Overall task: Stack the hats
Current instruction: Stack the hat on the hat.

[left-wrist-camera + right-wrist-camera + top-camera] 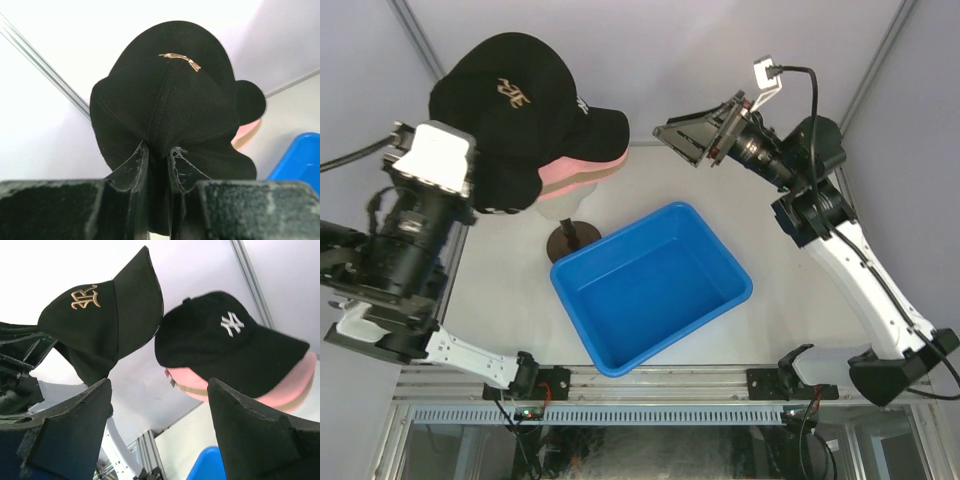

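Observation:
A black hat with a gold emblem (505,95) hangs in the air at the back left, and my left gripper (157,150) is shut on its rear fabric (165,100). It hovers over the stack on the mannequin head (560,205): a black hat with a white NY logo (225,345) on top, a pink hat (585,170) under it and a thin tan edge (200,389) lower down. In the right wrist view the held hat (100,315) tilts just left of the stack. My right gripper (670,135) stands open and empty to the right of the stack.
A blue plastic bin (650,285) sits mid-table, in front of the mannequin's brown base (573,240). White walls with metal frame posts (415,35) close off the back. An aluminium rail (650,385) runs along the near edge.

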### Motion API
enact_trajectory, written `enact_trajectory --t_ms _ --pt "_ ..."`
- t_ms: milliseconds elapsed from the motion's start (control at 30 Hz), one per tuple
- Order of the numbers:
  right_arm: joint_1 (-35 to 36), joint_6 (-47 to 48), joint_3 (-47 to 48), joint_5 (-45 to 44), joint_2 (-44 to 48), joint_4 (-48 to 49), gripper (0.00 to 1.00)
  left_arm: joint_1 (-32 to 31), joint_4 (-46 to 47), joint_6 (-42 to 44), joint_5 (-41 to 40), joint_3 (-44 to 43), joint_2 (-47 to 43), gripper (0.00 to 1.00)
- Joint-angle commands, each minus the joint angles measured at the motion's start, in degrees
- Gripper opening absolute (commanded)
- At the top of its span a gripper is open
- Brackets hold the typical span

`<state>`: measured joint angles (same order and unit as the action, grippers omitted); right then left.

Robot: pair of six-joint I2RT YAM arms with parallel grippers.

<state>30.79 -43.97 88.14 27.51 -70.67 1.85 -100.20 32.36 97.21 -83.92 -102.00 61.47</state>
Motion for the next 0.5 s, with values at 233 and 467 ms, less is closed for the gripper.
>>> enact_trajectory --t_ms 233,467 --pt "-2.04 -1.57 13.46 12.58 -17.12 16.75 0.77 -0.20 -44.79 -33.15 15.13 -15.85 -6.30 0.00" --pt "-1.91 -1.57 15.94 14.89 -21.05 21.20 0.77 -0.22 -55.86 -39.06 16.89 -25.05 -2.69 0.00"
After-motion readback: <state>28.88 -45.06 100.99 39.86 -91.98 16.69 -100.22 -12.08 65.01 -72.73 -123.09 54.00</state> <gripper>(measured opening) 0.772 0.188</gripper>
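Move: The hat stack on the mannequin head lies about 23 cm ahead of the left hand, 5 cm to its right and 25 cm below; the blue tub is 10 cm ahead, 20 cm right and well below. From the right hand the stack is some 14 cm ahead, 18 cm left and 19 cm below, the held black hat about 21 cm left, level fore-and-aft and slightly higher, the tub 4 cm left and far below. Still pinching the black hat by its edge, the left hand swings it about 9 cm to the left and some 4 cm up, away from the hat stack, rolling its left side down by roughly 15 degrees with a slight clockwise turn, and eases off at the end. The right hand, empty and with fingers staying open, travels about 7 cm forward and 5 cm left towards the brim side of the stack, swinging round counter-clockwise by some 10 degrees and touching nothing. ##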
